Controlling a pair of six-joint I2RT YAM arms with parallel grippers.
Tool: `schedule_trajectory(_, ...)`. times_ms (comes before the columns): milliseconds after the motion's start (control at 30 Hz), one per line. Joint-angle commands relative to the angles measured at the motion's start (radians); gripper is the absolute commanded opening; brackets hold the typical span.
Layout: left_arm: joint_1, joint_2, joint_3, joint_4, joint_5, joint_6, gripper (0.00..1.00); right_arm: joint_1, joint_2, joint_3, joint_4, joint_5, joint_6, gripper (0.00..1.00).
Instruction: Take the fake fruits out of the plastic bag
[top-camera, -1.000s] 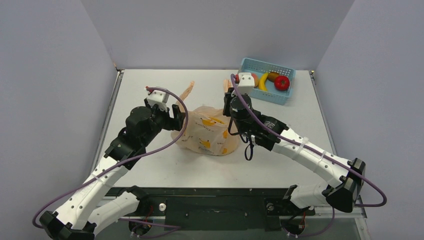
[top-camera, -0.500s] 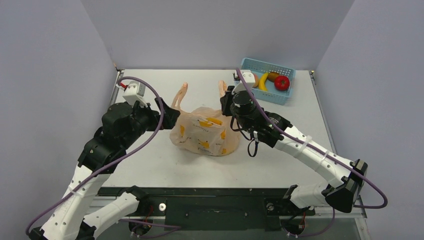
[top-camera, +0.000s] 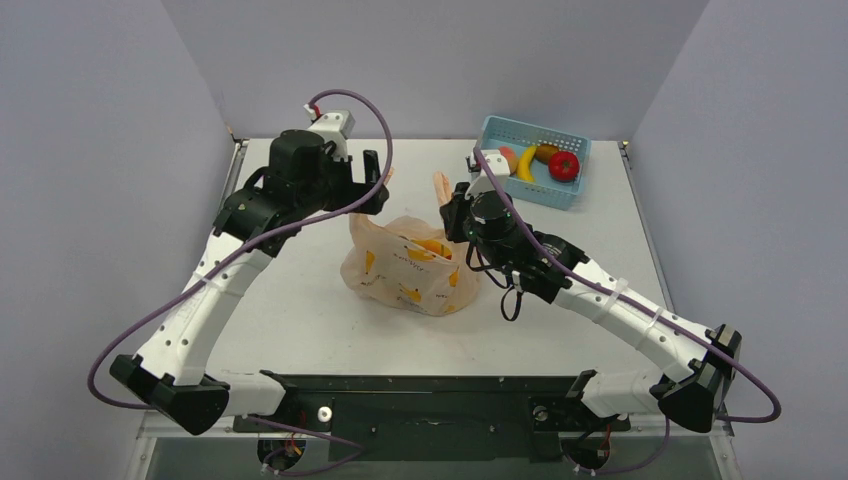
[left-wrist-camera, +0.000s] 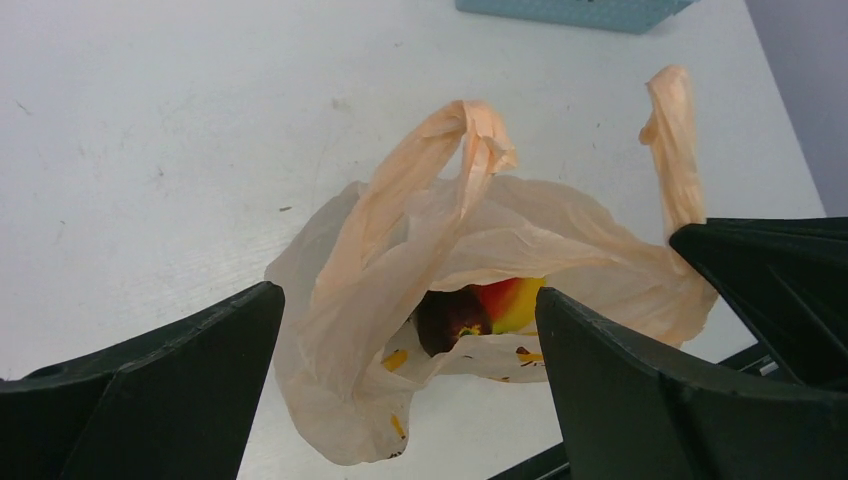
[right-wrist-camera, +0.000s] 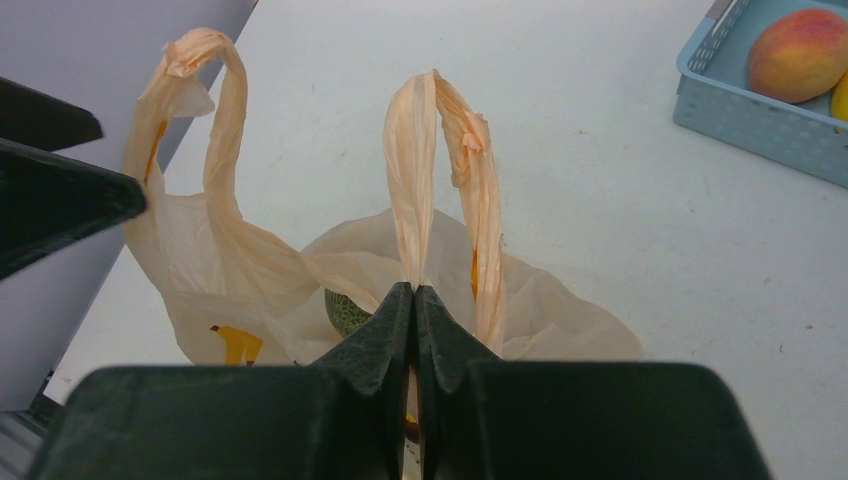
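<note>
The pale-orange plastic bag (top-camera: 410, 268) lies mid-table with both loop handles standing up. My right gripper (top-camera: 447, 212) is shut on the right handle (right-wrist-camera: 420, 180), its jaws pressed together at the handle's base (right-wrist-camera: 415, 292). My left gripper (top-camera: 378, 185) hangs wide open above the bag's back left, holding nothing. In the left wrist view the bag's mouth (left-wrist-camera: 470, 300) gapes between its fingers, showing a dark maroon plum (left-wrist-camera: 450, 318) and a red-yellow mango (left-wrist-camera: 512, 303). A patch of green melon (right-wrist-camera: 345, 312) shows through the bag in the right wrist view.
A light-blue basket (top-camera: 548, 196) stands at the back right, holding a banana (top-camera: 525, 163), a shiny red fruit (top-camera: 564, 166) and a peach-coloured fruit (right-wrist-camera: 800, 55). Grey walls enclose the table on three sides.
My left arm pulled away from the bag's left side, then swung up and back over the left handle, its jaws opening wide. The right gripper kept its hold on the right handle.
</note>
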Motion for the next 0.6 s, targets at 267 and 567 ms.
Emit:
schedule_trajectory(267, 0.005, 0.114, 0.096, 0.001, -0.099, 0.022, 0.6, -0.006, -0.106, -0.029, 0.037, -0.015, 0.019, 0.0)
schedule_trajectory(567, 0.114, 0.063, 0.219, -0.019, -0.424, -0.037, 0.19, -0.053, 0.046, 0.116, 0.191, 0.099, 0.008, 0.0)
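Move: The bag's free left handle loop stands almost between the left hand's open fingers, its middle about 2 cm ahead and 4 cm below the hand point. The bag's mouth, with fruit showing inside, lies roughly level with the left hand, some 10 cm to its right and 18 cm below; the other handle, still pinched in the right hand, is about 14 cm to the right, 2 cm back and 3 cm lower. From the right hand, the free loop is some 14 cm to the left and 5 cm ahead, at much the same height. The left hand sinks about 3 cm over the free handle loop, then eases forward while its wide-open fingers close to about a quarter around the loop, and swings forward-left and back up with it, ending about 5 cm farther forward and 4 cm farther left, its wrist turned some 15 degrees counter-clockwise. The right hand keeps its shut pinch on the other handle, drawing back slightly before coming forward again, and rises about 2 cm in all. ##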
